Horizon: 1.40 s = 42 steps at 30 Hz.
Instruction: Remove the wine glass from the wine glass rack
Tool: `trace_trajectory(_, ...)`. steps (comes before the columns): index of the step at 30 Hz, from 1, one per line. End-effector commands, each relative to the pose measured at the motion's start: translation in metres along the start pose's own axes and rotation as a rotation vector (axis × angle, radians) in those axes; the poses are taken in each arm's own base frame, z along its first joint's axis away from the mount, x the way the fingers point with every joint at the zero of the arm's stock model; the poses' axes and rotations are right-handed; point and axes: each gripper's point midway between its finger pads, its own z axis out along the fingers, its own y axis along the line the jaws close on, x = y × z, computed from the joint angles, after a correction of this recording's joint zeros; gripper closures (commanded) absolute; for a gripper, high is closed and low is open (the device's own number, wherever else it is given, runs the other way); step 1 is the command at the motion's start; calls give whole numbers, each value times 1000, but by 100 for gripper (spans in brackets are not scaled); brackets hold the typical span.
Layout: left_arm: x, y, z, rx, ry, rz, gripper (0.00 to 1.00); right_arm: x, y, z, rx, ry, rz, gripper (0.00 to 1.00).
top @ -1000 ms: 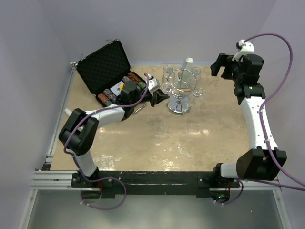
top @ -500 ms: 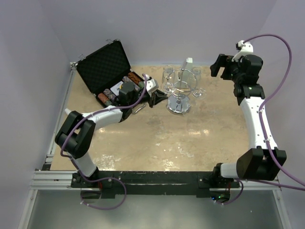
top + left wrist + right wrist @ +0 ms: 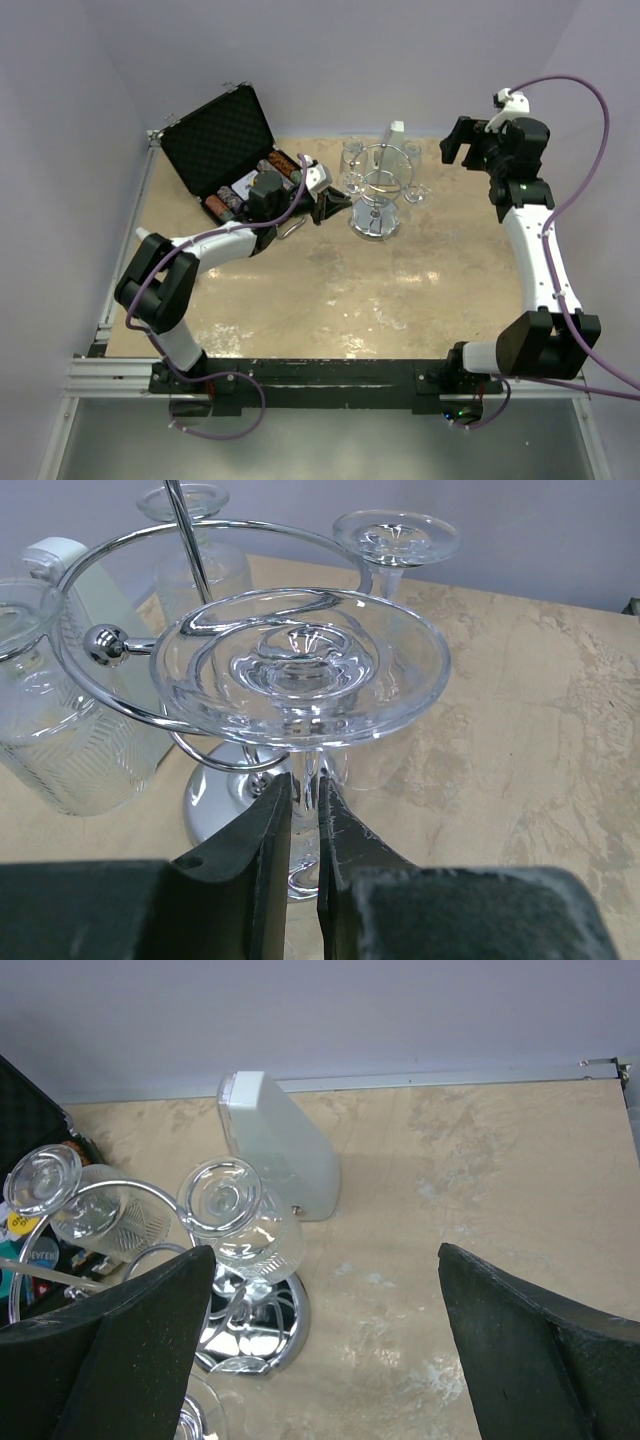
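The chrome wine glass rack (image 3: 375,190) stands at the middle back of the table with several clear glasses hanging upside down from its wire ring (image 3: 100,565). My left gripper (image 3: 305,785) is shut on the thin stem of the nearest wine glass (image 3: 300,670). The round foot of that glass faces up at the ring's near side, and I cannot tell if it still rests on the wire. In the top view the left gripper (image 3: 335,205) sits just left of the rack. My right gripper (image 3: 325,1260) hangs open and empty, high at the back right, above and to the right of the rack's mirrored base (image 3: 255,1325).
An open black case (image 3: 220,140) with small items lies at the back left, close behind my left wrist. A white box (image 3: 280,1150) stands behind the rack by the wall. Other glasses (image 3: 60,730) hang close beside the held one.
My left arm's elbow has shifted slightly left and its wrist slightly towards the back, with the grip on the stem unchanged. The right arm has stayed put.
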Motion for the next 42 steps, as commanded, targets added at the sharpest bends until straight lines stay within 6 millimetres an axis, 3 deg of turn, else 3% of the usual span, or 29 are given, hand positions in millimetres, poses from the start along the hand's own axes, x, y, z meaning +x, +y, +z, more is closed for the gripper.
trace_trajectory(1, -63, -1, -3, 4, -148, 89, 100, -22, 4, -11, -13, -80, -9, 2)
trace_trajectory(22, -79, 0, -13, 6, -155, 89, 100, -22, 5, -9, -21, -86, -5, 2)
trace_trajectory(28, -69, 5, -31, -47, -99, 97, 100, -26, 7, -10, -29, -95, -13, 2)
trace_trajectory(32, -65, 19, -58, -114, -57, 55, 100, -42, 9, -14, -38, -137, -69, 2)
trace_trajectory(37, -84, 37, -97, -217, -45, -14, 100, -79, 28, -29, -91, -257, -176, 6)
trace_trajectory(39, -97, 39, -107, -243, -46, -18, 100, -95, 48, -39, -111, -331, -279, 7)
trace_trajectory(42, -124, 42, -117, -286, -59, -44, 100, -116, 101, -61, -170, -474, -440, 7)
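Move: The upside-down wine glass is already pinched by its stem in the left fingers. The rack's ring centre lies about 7 cm to the right, 4 cm ahead and 3 cm above; one hanging glass is some 9 cm ahead and 2 cm right, another level and 13 cm right. The open chip case sits roughly 20 cm left, 9 cm ahead and 18 cm below. From the right hand the ring is about 16 cm left, 1 cm ahead and 8 cm lower. Easing the pinched stem upwards after a near standstill, the left hand rises about 2 cm, then sweeps left away from the rack towards the chip case while still climbing, some 11 cm left and 6 cm up in all, turning roughly 15 degrees counter-clockwise. The grip stays unchanged. Late on, the open, empty right hand rises some 4 cm, drifts left and tips up. ##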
